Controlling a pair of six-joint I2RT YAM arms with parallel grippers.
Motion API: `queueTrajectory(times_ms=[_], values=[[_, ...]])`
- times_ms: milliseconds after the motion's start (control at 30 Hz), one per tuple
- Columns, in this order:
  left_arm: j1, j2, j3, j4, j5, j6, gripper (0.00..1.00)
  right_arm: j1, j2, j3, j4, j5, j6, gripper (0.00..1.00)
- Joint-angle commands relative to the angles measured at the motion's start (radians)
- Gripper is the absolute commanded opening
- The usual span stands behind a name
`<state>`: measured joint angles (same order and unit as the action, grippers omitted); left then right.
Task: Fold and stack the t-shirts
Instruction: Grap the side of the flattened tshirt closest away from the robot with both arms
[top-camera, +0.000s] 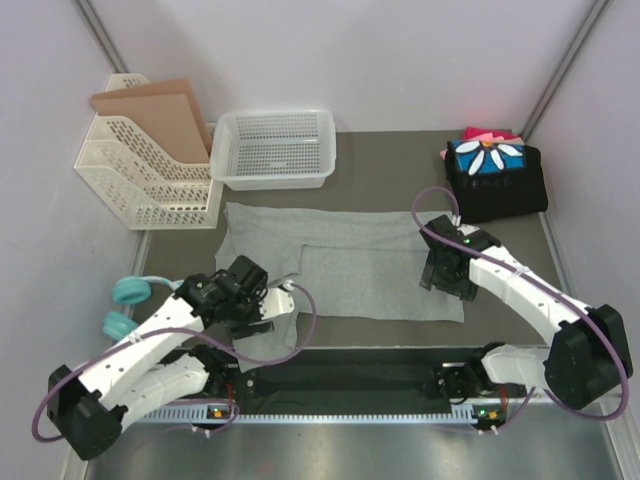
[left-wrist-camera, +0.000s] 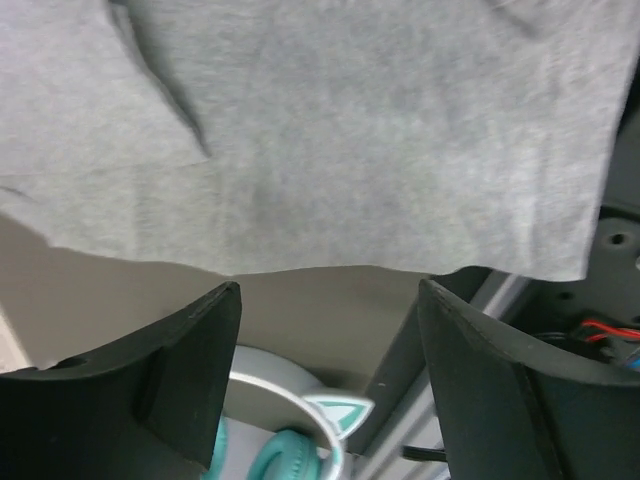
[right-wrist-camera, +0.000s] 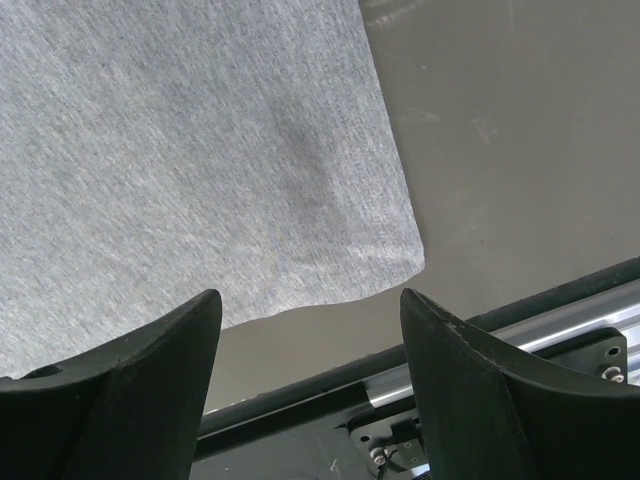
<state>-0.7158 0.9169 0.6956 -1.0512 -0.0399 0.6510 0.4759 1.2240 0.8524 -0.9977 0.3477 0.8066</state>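
Note:
A light heather-grey t-shirt (top-camera: 340, 265) lies partly folded in the middle of the table. My left gripper (top-camera: 255, 305) hovers over its near-left edge. In the left wrist view it is open (left-wrist-camera: 330, 290), with the shirt's hem (left-wrist-camera: 330, 150) just beyond its fingertips and nothing between them. My right gripper (top-camera: 445, 280) hovers over the near-right corner. It is open (right-wrist-camera: 310, 297), with the shirt's corner (right-wrist-camera: 390, 260) just ahead of the fingertips. A folded stack of t-shirts (top-camera: 495, 175) sits at the back right: black with a blue daisy panel on top, pink and red beneath.
A white mesh basket (top-camera: 275, 148) stands behind the shirt. A white file rack (top-camera: 150, 175) holding brown boards is at the back left. Teal headphones (top-camera: 125, 305) lie left of my left arm, also in the left wrist view (left-wrist-camera: 290, 450). A black rail (top-camera: 340, 380) runs along the near edge.

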Motion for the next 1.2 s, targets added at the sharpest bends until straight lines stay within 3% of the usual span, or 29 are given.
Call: queueTrajectory(times_ms=[0, 167, 333, 667, 1167], values=[[0.045, -0.035, -0.073, -0.001, -0.043, 0.165, 0.77, 0.015, -0.001, 0.043, -0.001, 0.028, 0.003, 0.72], [0.163, -0.001, -0.211, 0.115, -0.051, 0.193, 0.73, 0.017, -0.026, 0.03, -0.002, 0.028, 0.013, 0.73], [0.3, 0.011, -0.214, 0.122, 0.029, 0.245, 0.72, 0.017, -0.029, 0.016, -0.005, 0.033, 0.013, 0.73], [0.308, 0.1, -0.082, 0.034, 0.215, 0.277, 0.75, 0.017, -0.031, -0.006, 0.021, 0.025, 0.017, 0.73], [0.282, 0.21, -0.077, 0.013, 0.209, 0.358, 0.77, 0.017, -0.023, 0.011, 0.019, 0.023, 0.02, 0.73]])
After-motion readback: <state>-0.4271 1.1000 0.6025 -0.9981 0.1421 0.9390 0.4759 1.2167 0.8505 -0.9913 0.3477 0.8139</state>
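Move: The left edge of the t-shirt's near sleeve runs about 2 cm to the left of the open left gripper, level with it and some 7 cm below. The sleeve's near-left corner is roughly 9 cm back and 1 cm left, just past the table's near edge, which lies about 6 cm back. The headphones are some 21 cm left and 2 cm ahead. From the right gripper that sleeve edge is about 41 cm left and 8 cm back. Swing the left gripper quickly left and down, some 6 cm each way, to the left edge of the near sleeve, then ease it back right by about 4 cm, rising slightly before settling low over that edge. Tip the fingers back by about 15 degrees to point nearly straight down, and keep them open. ##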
